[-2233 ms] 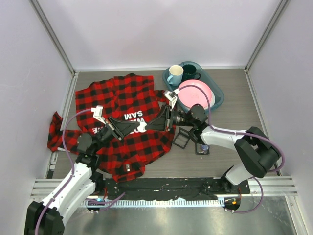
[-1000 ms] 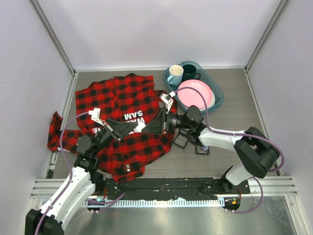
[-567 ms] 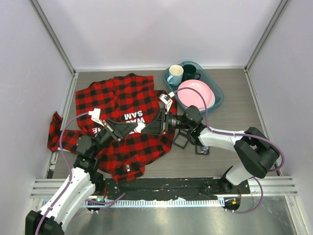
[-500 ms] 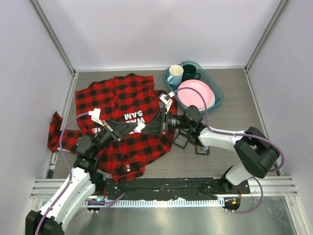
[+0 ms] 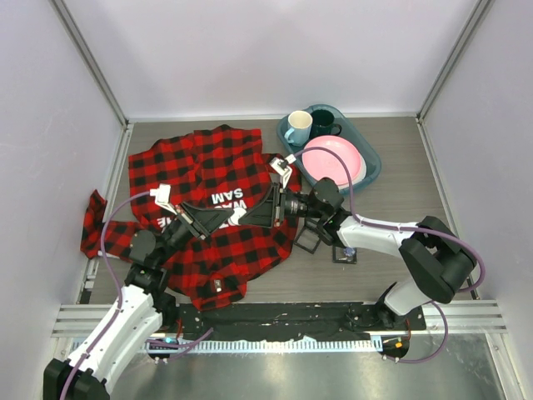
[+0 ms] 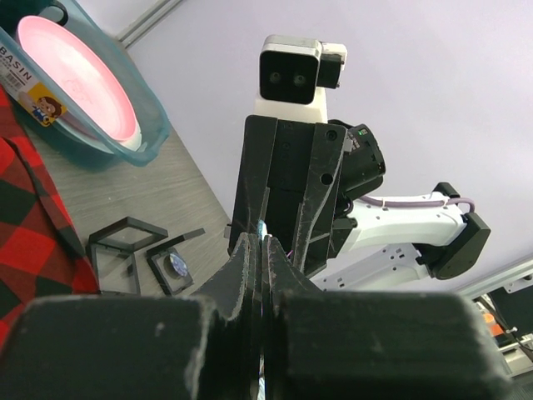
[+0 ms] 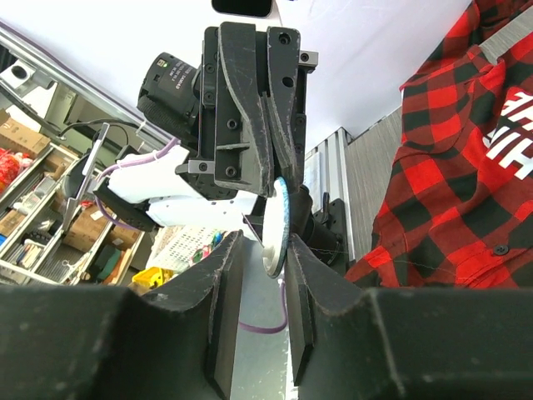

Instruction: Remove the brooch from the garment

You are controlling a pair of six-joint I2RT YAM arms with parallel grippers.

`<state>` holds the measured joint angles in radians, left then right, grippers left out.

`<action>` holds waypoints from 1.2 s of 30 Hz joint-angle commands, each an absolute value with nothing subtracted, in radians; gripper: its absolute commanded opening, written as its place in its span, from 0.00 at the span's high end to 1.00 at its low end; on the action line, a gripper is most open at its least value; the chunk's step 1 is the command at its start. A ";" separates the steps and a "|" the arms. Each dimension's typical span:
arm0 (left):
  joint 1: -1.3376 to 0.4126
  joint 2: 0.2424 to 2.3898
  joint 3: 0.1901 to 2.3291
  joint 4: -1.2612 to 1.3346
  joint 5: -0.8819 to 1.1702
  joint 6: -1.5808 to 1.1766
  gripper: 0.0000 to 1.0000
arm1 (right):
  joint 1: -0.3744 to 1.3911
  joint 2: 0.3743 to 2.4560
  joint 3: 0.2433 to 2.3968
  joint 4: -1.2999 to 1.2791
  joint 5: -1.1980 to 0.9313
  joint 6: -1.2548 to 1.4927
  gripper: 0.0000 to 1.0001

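The garment (image 5: 208, 167), a red-and-black checked shirt with white lettering, lies spread on the left of the table and also shows in the right wrist view (image 7: 441, 167). My two grippers meet tip to tip above its right part. The left gripper (image 5: 234, 217) is shut on the edge of the brooch (image 7: 276, 223), a round white disc with a blue rim, seen edge-on. The right gripper (image 7: 262, 250) is open, its fingers on either side of the disc, with a gap on the left. In the left wrist view, only a thin sliver shows between the shut left gripper (image 6: 263, 242) fingers.
A teal basin (image 5: 371, 162) at the back right holds a pink plate (image 5: 333, 158) and two mugs (image 5: 298, 127). Black square frames (image 5: 310, 237) and a small open box (image 5: 346, 252) lie on the table under the right arm. Walls enclose the table.
The right gripper has crept left toward the left gripper until its fingers stand around the brooch. The left arm has stayed put, still shut.
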<state>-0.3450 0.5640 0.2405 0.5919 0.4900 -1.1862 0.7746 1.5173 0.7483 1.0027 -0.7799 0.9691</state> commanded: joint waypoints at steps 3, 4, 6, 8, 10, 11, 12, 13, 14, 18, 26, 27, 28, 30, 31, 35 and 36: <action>-0.345 0.548 0.275 0.563 0.497 -1.143 1.00 | 0.784 1.505 0.801 1.029 -0.752 0.943 0.72; -0.345 0.548 0.273 0.561 0.497 -1.141 1.00 | 0.785 1.506 0.801 1.028 -0.750 0.942 0.73; -0.345 0.545 0.279 0.561 0.502 -1.135 1.00 | 0.787 1.508 0.798 1.019 -0.746 0.942 0.75; -0.345 0.542 0.285 0.549 0.506 -1.129 1.00 | 0.788 1.511 0.798 1.017 -0.744 0.943 0.76; -0.345 0.538 0.290 0.543 0.509 -1.123 1.00 | 0.788 1.514 0.799 1.017 -0.742 0.948 0.77; -0.345 0.538 0.291 0.543 0.514 -1.120 1.00 | 0.790 1.517 0.802 1.017 -0.744 0.951 0.78; -0.345 0.537 0.293 0.542 0.517 -1.117 1.00 | 0.790 1.520 0.802 1.016 -0.744 0.951 0.79; -0.345 0.534 0.293 0.540 0.520 -1.114 1.00 | 0.790 1.522 0.807 1.012 -0.744 0.953 0.79; -0.345 0.532 0.296 0.538 0.525 -1.109 1.00 | 0.792 1.523 0.808 1.006 -0.745 0.954 0.80; -0.345 0.523 0.311 0.519 0.538 -1.088 1.00 | 0.793 1.535 0.813 1.002 -0.749 0.960 0.82; -0.347 0.500 0.348 0.439 0.578 -1.014 1.00 | 0.796 1.566 0.828 0.994 -0.752 0.995 0.88; -0.347 0.492 0.357 0.431 0.580 -1.002 1.00 | 0.796 1.574 0.830 0.994 -0.753 1.000 0.89; -0.347 0.488 0.360 0.416 0.583 -0.994 1.00 | 0.796 1.577 0.833 0.997 -0.752 1.011 0.89; -0.347 0.483 0.368 0.405 0.586 -0.980 1.00 | 0.796 1.589 0.834 1.005 -0.749 1.023 0.90; -0.347 0.479 0.370 0.402 0.594 -0.976 1.00 | 0.796 1.594 0.839 1.006 -0.749 1.035 0.90; -0.347 0.472 0.380 0.380 0.603 -0.957 1.00 | 0.798 1.615 0.841 1.040 -0.746 1.074 0.91; -0.347 0.466 0.379 0.374 0.603 -0.953 1.00 | 0.796 1.623 0.839 1.049 -0.744 1.081 0.91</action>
<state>-0.3325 0.4862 0.3271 0.3767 0.5087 -0.9802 0.7837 1.5894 0.7986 0.9993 -0.7845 1.0451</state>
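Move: The brooch stands on edge between the two grippers. The left hand already pinches it, its middle about 2 cm ahead and 2 cm to the right of that hand. It is some 2 cm to the left of the right hand, at the tips of its half-open fingers. From the right hand, one black frame lies about 4 cm ahead and 16 right, the frame with the round badge level and 24 right, and the shirt's lettering 13 ahead and 5 left, all roughly 25 cm below. The right fingers close on the near rim of the brooch and pinch it, while the hand edges about 1.5 cm left towards the left gripper and sinks slightly. The left hand keeps its shut grip and, nearly in place, rolls about 10 degrees around its own finger line, clockwise from behind the hand; late on, the right rolls some 5 degrees in the same sense seen from its own back. ##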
